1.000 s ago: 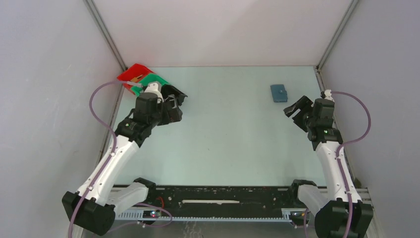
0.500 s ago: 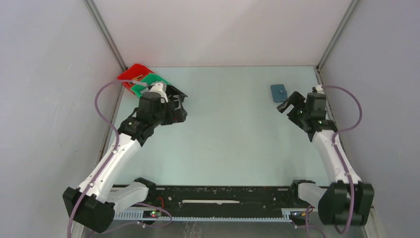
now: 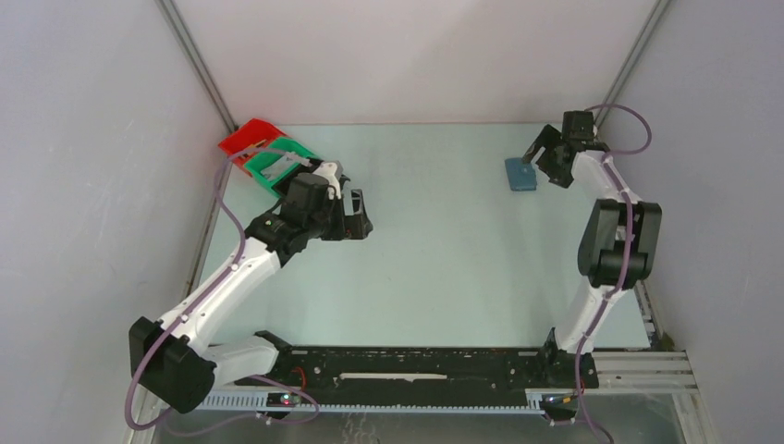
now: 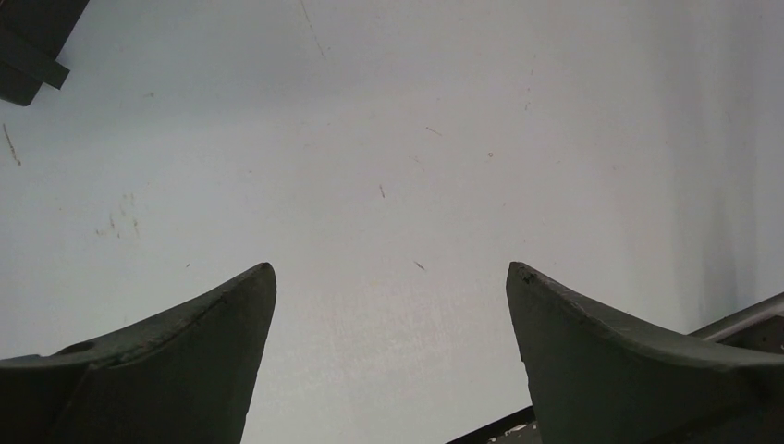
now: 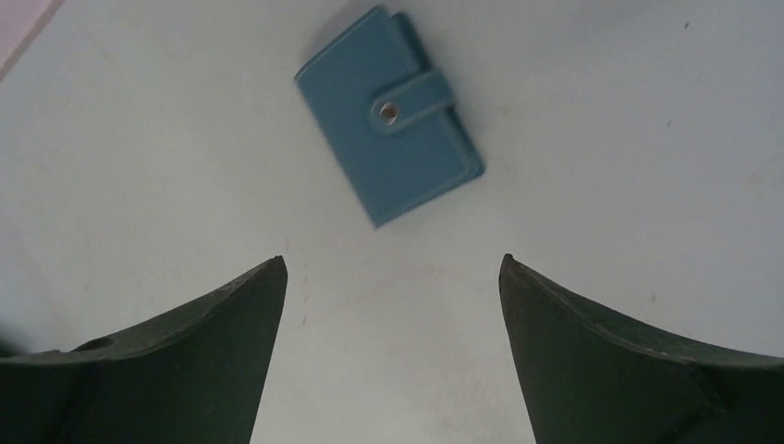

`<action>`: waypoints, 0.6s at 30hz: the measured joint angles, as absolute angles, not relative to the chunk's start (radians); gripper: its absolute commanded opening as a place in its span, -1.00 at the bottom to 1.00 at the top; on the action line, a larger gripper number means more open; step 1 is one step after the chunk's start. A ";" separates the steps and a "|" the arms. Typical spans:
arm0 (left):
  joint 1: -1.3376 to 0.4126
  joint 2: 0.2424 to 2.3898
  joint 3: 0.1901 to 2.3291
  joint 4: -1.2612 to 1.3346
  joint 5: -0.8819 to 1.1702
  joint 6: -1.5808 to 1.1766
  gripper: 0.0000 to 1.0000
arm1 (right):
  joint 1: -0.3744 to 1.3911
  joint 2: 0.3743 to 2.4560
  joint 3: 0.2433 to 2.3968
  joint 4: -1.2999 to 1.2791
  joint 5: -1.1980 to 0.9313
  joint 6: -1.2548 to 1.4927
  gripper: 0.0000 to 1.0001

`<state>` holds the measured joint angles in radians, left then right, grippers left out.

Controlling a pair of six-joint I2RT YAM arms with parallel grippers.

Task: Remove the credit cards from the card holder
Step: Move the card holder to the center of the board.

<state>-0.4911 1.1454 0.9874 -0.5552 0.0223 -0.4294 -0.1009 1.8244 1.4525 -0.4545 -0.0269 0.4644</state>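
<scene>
The card holder (image 3: 520, 173) is a small slate-blue case lying flat at the far right of the table. It is folded shut, with its tab snapped across it (image 5: 388, 116). The credit cards are hidden. My right gripper (image 3: 544, 163) hovers just right of the holder, open and with nothing in it. In the right wrist view the holder lies ahead of the right gripper (image 5: 392, 261), outside its fingers. My left gripper (image 3: 359, 220) is open over bare table left of centre, and the left wrist view shows nothing in the left gripper (image 4: 390, 266).
A red bin (image 3: 248, 137) and a green bin (image 3: 275, 159) stand in the far left corner, behind the left arm. A dark object's corner (image 4: 28, 46) shows at the top left of the left wrist view. Walls enclose the table on three sides.
The right arm has stretched toward the far right corner, bringing its gripper beside the card holder, and that gripper opened wider. The left gripper has moved right, away from the bins.
</scene>
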 measured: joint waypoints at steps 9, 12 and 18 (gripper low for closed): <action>-0.493 1.145 0.987 -0.556 0.035 -0.429 1.00 | -0.168 2.098 1.662 -0.533 -0.071 0.414 0.60; -0.493 1.145 0.987 -0.555 0.035 -0.429 1.00 | -0.177 2.142 1.674 -0.540 -0.097 0.407 0.51; -0.493 1.145 0.987 -0.555 0.031 -0.438 1.00 | -0.196 2.190 1.677 -0.528 -0.187 0.410 0.16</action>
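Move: The card holder lies flat about 7 cm ahead of my right hand, roughly 5 cm to its left and some 11 cm below it; nothing else stands close to it on the board. From my waiting left hand the holder is far off, about 26 cm ahead and 45 cm to the right, some 16 cm below. I sink my right hand about 10 cm, almost to the board, at the card holder's near right corner, easing some 3 cm forward and 3 cm right early on. The fingers tip about 10 degrees more steeply down and roll slightly, left side rising, while the wide-open jaws close by roughly a quarter. One fingertip ends close by or over the holder's near end; contact can't be made out. ##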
